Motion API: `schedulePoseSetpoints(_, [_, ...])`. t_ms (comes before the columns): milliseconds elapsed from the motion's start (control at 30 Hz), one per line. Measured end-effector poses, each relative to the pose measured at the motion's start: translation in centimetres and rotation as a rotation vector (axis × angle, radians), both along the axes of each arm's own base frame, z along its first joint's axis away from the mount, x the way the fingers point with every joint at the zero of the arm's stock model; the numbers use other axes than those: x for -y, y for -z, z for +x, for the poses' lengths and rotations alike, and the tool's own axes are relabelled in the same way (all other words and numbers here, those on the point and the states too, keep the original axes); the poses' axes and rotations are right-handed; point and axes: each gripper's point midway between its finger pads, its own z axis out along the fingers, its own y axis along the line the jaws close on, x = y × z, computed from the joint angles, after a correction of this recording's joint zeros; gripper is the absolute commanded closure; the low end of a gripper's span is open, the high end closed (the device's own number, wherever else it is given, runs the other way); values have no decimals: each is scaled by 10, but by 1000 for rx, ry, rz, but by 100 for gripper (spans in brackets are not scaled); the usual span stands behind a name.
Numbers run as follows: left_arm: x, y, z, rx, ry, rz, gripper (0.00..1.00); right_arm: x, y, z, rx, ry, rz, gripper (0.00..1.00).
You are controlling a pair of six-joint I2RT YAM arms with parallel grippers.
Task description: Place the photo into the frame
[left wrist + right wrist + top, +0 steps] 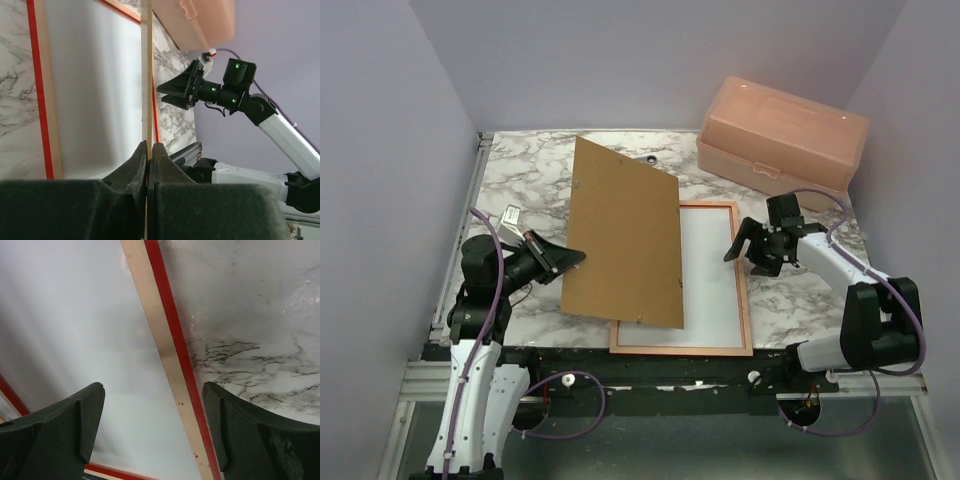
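The frame [744,290] lies flat at the table's middle front, pale wood side up, its red face showing as a thin strip [165,340]. A pale grey-white sheet [705,270] fills its opening; I cannot tell whether this is the photo. My left gripper [575,257] is shut on the edge of the brown backing board [620,235], which is tilted up over the frame's left half. The left wrist view shows the board edge-on [146,75] between the closed fingers [148,150]. My right gripper [745,258] hovers open over the frame's right rail, empty [152,410].
A pink plastic box [785,130] stands at the back right corner. Purple walls close in the marble table [520,170] on three sides. The black front rail [650,370] carries both arm bases.
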Motion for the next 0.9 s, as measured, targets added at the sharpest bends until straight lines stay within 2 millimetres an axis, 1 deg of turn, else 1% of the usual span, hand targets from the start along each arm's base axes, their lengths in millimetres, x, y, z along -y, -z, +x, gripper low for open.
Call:
schedulePoseSetpoints(100, [2,15,5,-20,-4,-29,100,-2,8,-5,-26,-12,11,13])
schedulePoseSetpoints(200, [4,31,9,-53,-8,-62,100,-9,16,-9,-48,-34,51,14])
schedulePoseSetpoints(267, [5,38,10,-61,-7,-79,100,-16,21,-12,-53,-49,88,14])
schedulePoseSetpoints(367, [11,45,11,-72,5,-108,100,-26,22,-13,-56,-54,145,14])
schedulePoseSetpoints(433, [15,47,11,-73,20,-118,100,-36,22,-11,-48,-69,175,14])
schedulePoseSetpoints(600, [27,50,11,-75,65,-129,100,-70,20,-9,-38,-129,232,14])
schedulePoseSetpoints(633, [28,50,11,-72,69,-129,100,-74,19,-8,-39,-133,231,14])
schedulePoseSetpoints(767, [25,48,18,-46,45,-127,100,-82,18,4,-31,-116,244,14])
schedulePoseSetpoints(900, [23,53,19,-44,23,-122,100,-82,18,7,-27,-102,236,14])
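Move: The right hand's open fingers hover about 4 cm above the frame's right rail, whose middle is some 3 cm back towards the base. The frame's own middle is about 15 cm to that hand's left and 4 cm back, the backing board's middle roughly 25 cm left, 4 cm ahead and 7 cm higher, and the toolbox about 28 cm ahead and 9 cm right. From the left hand, the frame's middle lies some 21 cm right, 4 cm ahead and 23 cm down. The right hand sinks about 2 cm with its fingers kept open astride the right rail, drawing back slightly at first, then goes about 8 cm left, its outer finger coming against the rail's red outer side and pushing the frame along while the hand rolls some 15 degrees, left side rising. Meanwhile the left hand keeps its pinch on the backing board's left edge and lowers it about 5 cm towards the frame, also easing a little right and forward. ##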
